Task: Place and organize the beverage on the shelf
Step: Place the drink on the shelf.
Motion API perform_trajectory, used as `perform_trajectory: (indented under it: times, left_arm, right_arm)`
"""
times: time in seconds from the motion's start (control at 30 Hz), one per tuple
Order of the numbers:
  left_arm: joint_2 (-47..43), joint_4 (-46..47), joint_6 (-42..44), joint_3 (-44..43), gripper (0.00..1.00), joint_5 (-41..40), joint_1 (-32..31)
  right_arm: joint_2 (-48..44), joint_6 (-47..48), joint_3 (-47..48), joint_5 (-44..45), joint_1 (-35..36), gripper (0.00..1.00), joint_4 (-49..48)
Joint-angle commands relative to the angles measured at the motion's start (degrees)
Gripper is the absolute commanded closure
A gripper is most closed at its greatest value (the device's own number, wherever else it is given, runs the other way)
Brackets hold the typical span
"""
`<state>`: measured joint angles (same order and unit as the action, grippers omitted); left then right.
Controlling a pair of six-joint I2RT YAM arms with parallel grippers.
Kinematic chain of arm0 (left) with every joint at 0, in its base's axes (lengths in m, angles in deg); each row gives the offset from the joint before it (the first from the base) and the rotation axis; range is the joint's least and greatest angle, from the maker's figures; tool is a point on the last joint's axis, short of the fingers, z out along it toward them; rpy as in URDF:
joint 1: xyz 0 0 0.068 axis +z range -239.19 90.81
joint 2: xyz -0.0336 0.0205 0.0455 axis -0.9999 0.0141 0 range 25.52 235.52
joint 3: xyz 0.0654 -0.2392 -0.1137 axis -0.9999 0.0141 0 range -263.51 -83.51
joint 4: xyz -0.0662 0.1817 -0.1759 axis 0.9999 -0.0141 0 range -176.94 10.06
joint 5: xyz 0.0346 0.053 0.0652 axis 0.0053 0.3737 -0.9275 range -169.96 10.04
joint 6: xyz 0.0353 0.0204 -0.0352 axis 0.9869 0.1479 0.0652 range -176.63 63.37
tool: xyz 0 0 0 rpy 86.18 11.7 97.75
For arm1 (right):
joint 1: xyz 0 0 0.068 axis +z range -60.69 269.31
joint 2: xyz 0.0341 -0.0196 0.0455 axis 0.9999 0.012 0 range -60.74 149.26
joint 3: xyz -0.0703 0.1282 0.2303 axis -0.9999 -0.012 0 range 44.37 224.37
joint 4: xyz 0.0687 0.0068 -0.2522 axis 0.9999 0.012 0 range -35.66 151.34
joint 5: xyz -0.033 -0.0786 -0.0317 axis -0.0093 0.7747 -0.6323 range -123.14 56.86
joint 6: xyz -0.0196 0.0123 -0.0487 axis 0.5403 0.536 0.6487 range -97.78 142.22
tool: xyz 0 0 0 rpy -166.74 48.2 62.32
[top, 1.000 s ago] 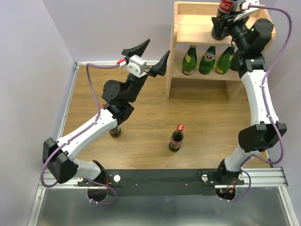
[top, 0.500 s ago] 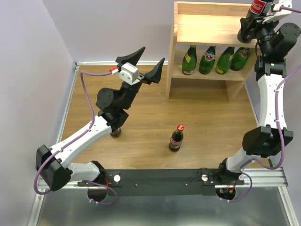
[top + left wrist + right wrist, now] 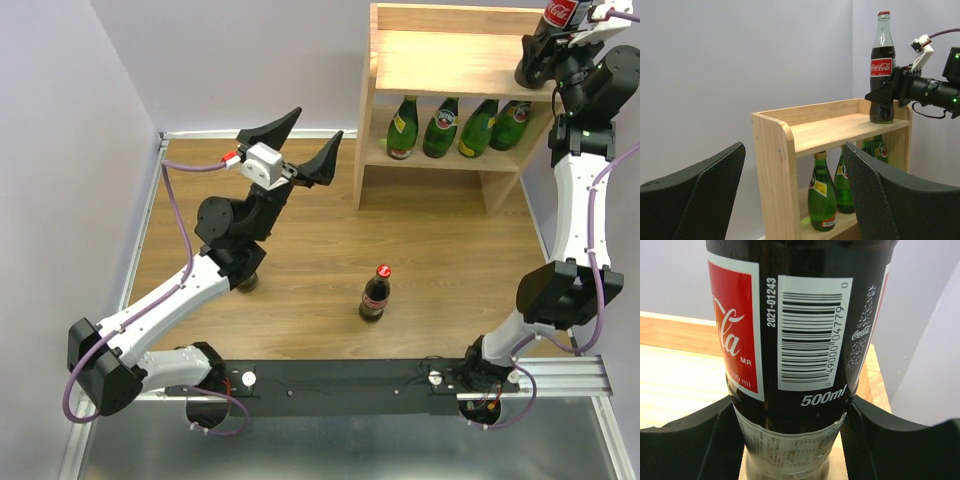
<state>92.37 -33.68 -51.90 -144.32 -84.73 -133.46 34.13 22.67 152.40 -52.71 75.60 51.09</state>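
Note:
The light wood shelf (image 3: 440, 60) stands at the back right, with several green gold-capped bottles (image 3: 440, 128) in a row on its lower tier. My right gripper (image 3: 540, 48) is shut on a cola bottle (image 3: 805, 325), low on its body, and the bottle stands upright at the right end of the top board (image 3: 835, 131). Both pads press the glass in the right wrist view. A second cola bottle (image 3: 376, 293) stands upright on the table in front of the shelf. My left gripper (image 3: 320, 122) hangs open and empty in the air left of the shelf, facing it.
A dark bottle (image 3: 246, 282) is mostly hidden under my left forearm. The shelf's left side panel (image 3: 772, 165) rises just ahead of the left gripper. Purple walls close the table at the back and left. A black rail (image 3: 340, 378) carries both arm bases.
The right arm has carried the cola bottle rightward along the top board to its right end. The left arm has drifted a little to the left, still open.

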Motion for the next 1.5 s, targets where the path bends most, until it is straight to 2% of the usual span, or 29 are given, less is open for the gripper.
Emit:
perform_trajectory:
  times: [0.0, 0.27, 0.4, 0.53, 0.6, 0.73, 1.03, 1.47]
  left_arm:
    - [-1.7, 1.3, -0.5, 0.9, 0.13, -1.2, -0.1]
    - [-2.7, 1.1, -1.2, 2.2, 0.13, -1.1, -0.1]
    - [-3.1, 1.1, -1.5, 2.7, 0.13, -1.1, -0.1]
    - [-3.4, 1.1, -1.9, 3.1, 0.13, -1.0, -0.1]
    - [-3.7, 1.1, -1.9, 3.2, 0.13, -1.0, -0.2]
    - [-3.9, 1.1, -2.4, 3.4, 0.13, -0.8, -0.1]
    - [-4.7, 1.2, -2.6, 3.8, 0.13, -0.8, -0.1]
    - [-5.7, 1.1, -2.2, 4.1, 0.13, -0.7, -0.1]
  right_arm:
    - [3.8, 0.8, 2.7, -0.4, -1.0, 0.48, 1.3]
    - [7.2, 0.2, 5.0, -1.3, -1.0, 0.43, 1.4]
    - [8.0, 0.1, 5.9, -1.6, -1.0, 0.34, 1.6]
    - [8.1, 0.1, 6.2, -1.4, -1.0, 0.17, 1.6]
    - [7.8, 0.0, 6.3, -1.1, -1.0, 0.11, 1.6]
    - [7.2, 0.0, 6.9, -0.9, -1.0, 0.05, 1.7]
    - [6.6, -1.8, 11.1, 0.1, -1.0, 0.0, 1.8]
    - [5.9, -2.6, 16.2, 1.6, -1.0, 0.0, 2.3]
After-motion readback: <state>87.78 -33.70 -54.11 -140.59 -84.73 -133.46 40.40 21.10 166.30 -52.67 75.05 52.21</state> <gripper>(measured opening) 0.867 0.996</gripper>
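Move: The Coca-Cola bottle is already in my right hand, upright over the right end of the top shelf. Its spot on the board is about 3 cm ahead and 7 below my grip. The raised back board is some 11 cm ahead, 5 below; the right end board 3 ahead, 7 to the right, 5 below. The rightmost green bottle is about straight below, 20 down. From my left hand the spot lies roughly 23 cm ahead, 42 right, 7 below. With my right hand I carry the held Coca-Cola bottle level, about 2.5 cm forward towards the shelf's back board, and stop. There I spread my fingers wide to let go of it, then lift about 5 cm while drawing back some 2 cm, tipping the fingertips up slightly. My empty left hand, still open, eases about 2 cm back and left. ##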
